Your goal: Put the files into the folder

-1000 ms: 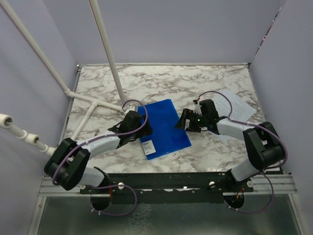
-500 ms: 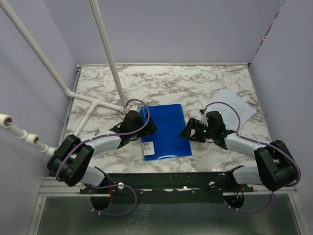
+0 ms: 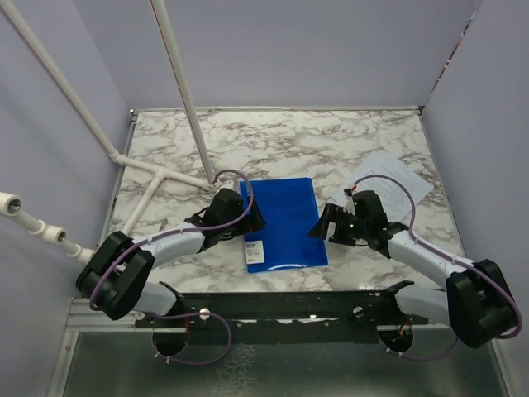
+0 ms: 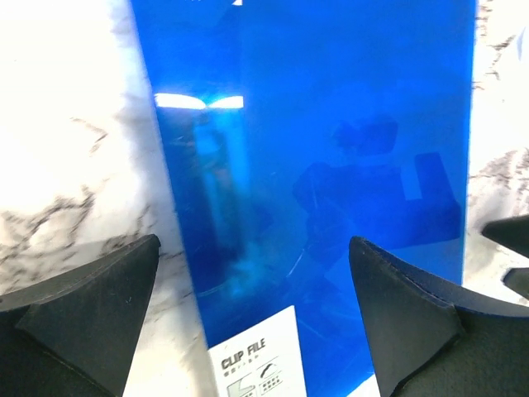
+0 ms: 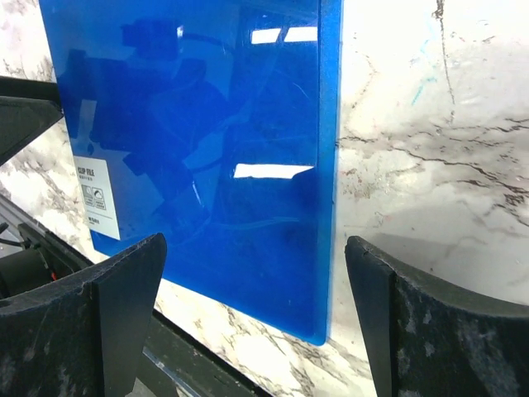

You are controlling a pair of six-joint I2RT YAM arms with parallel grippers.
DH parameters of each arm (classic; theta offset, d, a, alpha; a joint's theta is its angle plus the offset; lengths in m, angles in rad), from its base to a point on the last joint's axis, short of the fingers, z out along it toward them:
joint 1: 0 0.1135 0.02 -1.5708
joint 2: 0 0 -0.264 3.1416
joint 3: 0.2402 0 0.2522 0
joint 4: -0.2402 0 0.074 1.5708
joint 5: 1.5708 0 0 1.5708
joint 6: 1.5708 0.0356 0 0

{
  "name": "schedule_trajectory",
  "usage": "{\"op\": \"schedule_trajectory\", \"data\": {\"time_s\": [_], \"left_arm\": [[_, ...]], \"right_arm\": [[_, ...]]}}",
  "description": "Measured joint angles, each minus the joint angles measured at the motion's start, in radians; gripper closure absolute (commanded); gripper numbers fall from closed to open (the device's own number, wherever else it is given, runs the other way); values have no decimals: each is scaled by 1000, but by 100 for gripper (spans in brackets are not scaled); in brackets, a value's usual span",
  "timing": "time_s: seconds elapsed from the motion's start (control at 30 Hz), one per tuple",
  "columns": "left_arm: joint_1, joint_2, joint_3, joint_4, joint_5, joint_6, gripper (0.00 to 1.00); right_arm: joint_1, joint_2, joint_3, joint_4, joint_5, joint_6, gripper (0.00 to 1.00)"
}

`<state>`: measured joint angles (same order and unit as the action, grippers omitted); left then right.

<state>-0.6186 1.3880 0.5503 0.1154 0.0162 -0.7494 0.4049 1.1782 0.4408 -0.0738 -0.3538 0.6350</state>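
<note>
The blue folder [image 3: 285, 219] lies shut and flat on the marble table, near its front edge, with its white label [image 3: 254, 248] at the near left corner. My left gripper [image 3: 249, 218] stands open at the folder's left edge; in the left wrist view the folder [image 4: 314, 149] and label [image 4: 260, 360] fill the space between the fingers [image 4: 417, 318]. My right gripper [image 3: 323, 225] is open at the folder's right edge [image 5: 329, 165], which runs between its fingers [image 5: 430, 322]. The files [image 3: 399, 176], white printed sheets, lie at the right behind the right arm.
A white pipe frame [image 3: 157, 176] with an upright pole [image 3: 183, 91] stands at the left back. Purple walls close three sides. A black rail [image 3: 289, 302] runs along the table's near edge, just in front of the folder's front edge.
The folder has turned from a slant to square with the table and slid slightly nearer. The right gripper moved nearer and rightward along its edge, uncovering the files. Both grippers stayed open.
</note>
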Motion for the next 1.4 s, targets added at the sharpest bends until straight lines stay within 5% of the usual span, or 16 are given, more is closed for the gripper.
{"op": "schedule_trajectory", "data": {"time_s": [0.37,0.77,1.4], "left_arm": [[-3,-180,-58,-234,-62,-61,4],[4,-234,-155,-141,26,-122,41],[22,-240,-243,-30,73,-201,73]], "right_arm": [[0,-99,56,-135,19,-43,7],[0,-91,61,-149,4,-53,9],[0,-81,60,-122,-20,-44,11]]}}
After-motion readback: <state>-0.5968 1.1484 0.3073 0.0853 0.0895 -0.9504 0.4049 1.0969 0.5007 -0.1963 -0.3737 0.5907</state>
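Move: The folder's left edge beside its white label, where the left gripper goes, lies about 6 cm back and 2 cm left of it, some 3 cm lower. The label's middle is roughly 7 cm straight back from the hand; the folder's middle is about 9 cm to its right, neither ahead nor back, both about 4 cm below. From the right gripper, that edge spot lies some 22 cm left and 6 cm back, about 4 cm lower. Bring the left gripper, wide open, back about 5 cm and leftward along the folder's left side to its label; then ease slightly right and sink 1–2 cm while closing it about two-thirds, tipping the fingers a little steeper, one finger outside the edge, the other over the label. Lift the still-open right gripper some 2.5 cm early and hold it over the folder's right side. ##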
